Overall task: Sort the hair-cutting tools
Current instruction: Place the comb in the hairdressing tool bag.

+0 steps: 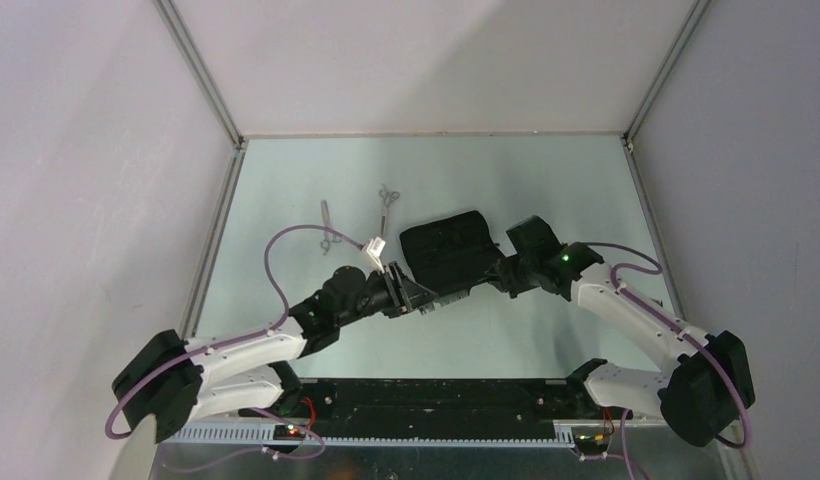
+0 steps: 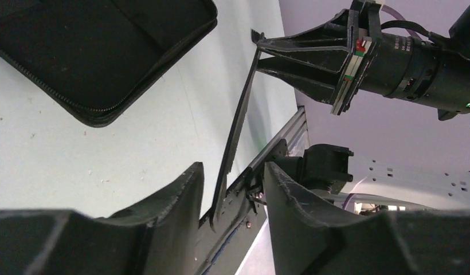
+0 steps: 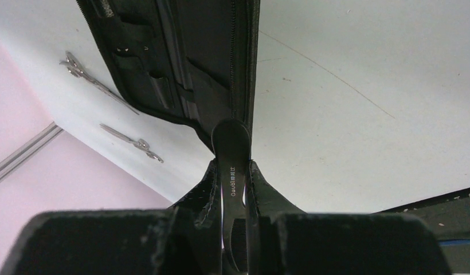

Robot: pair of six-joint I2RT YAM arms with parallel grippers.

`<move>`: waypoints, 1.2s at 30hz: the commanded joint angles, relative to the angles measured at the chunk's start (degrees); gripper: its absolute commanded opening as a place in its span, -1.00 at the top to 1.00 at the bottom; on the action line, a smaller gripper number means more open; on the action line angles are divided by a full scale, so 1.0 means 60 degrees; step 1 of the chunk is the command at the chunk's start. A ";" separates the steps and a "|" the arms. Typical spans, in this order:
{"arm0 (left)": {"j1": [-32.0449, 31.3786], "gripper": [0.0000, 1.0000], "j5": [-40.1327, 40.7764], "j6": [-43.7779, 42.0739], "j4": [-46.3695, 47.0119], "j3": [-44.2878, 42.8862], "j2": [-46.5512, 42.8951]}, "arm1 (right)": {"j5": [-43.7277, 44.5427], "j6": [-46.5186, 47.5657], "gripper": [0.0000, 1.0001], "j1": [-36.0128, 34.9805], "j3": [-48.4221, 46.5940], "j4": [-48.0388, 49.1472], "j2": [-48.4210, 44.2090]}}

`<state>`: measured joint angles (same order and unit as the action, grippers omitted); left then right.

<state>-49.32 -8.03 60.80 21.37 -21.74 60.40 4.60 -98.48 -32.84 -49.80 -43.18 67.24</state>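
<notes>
My right gripper (image 3: 231, 166) is shut on one end of the narrow black comb (image 3: 231, 140), holding it above the table. In the left wrist view the comb (image 2: 238, 120) runs down from the right gripper (image 2: 261, 48) into the gap of my left gripper (image 2: 232, 169), which is open; the comb's lower end lies close to the left finger (image 2: 184, 197), apart from the right one. Two silver scissors (image 1: 329, 228) (image 1: 387, 205) lie on the table beyond the left gripper (image 1: 398, 290); the right wrist view shows these scissors (image 3: 98, 83) (image 3: 132, 140) too.
An open black zip pouch (image 1: 448, 250) lies mid-table just behind both grippers, and the pouch (image 3: 181, 51) fills the top of the right wrist view. A metal rail (image 1: 211, 230) edges the table on the left, with walls all round.
</notes>
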 commanded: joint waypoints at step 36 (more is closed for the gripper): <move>0.3277 1.00 -0.1503 -0.1063 -0.0875 0.0465 -0.1071 | -0.4615 0.8032 0.02 0.1709 -0.0005 0.6162 0.3315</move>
<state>-30.26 -13.69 55.44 12.86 -19.46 52.31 -17.78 -54.33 -22.61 -49.71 -10.17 82.72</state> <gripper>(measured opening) 0.017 0.496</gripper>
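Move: The left hand's half-open fingers already straddle the comb's toothed end; the comb's middle lies about 6 cm to its right and 2 cm ahead, roughly level. The open bag is centred some 14 cm ahead, 5 cm right and 10 cm below, with scissors about 25 cm ahead, 12 cm left. The right hand grips the comb's handle, the comb's middle 6 cm left and 2 cm back; from it the bag lies about 10 cm ahead, 7 cm left, 9 cm below. The left fingers shut on the comb's toothed end while the right still pinches the handle, both hands easing up about 1 cm; the right then opens and lets go, and the left draws the comb about 8 cm left and 5 cm forward, turning slightly counter-clockwise. Freed, the right hand goes some 8 cm forward and 4 cm left over the bag, its open fingers swinging counter-clockwise and tipping up towards level, rising a little before sinking again. ##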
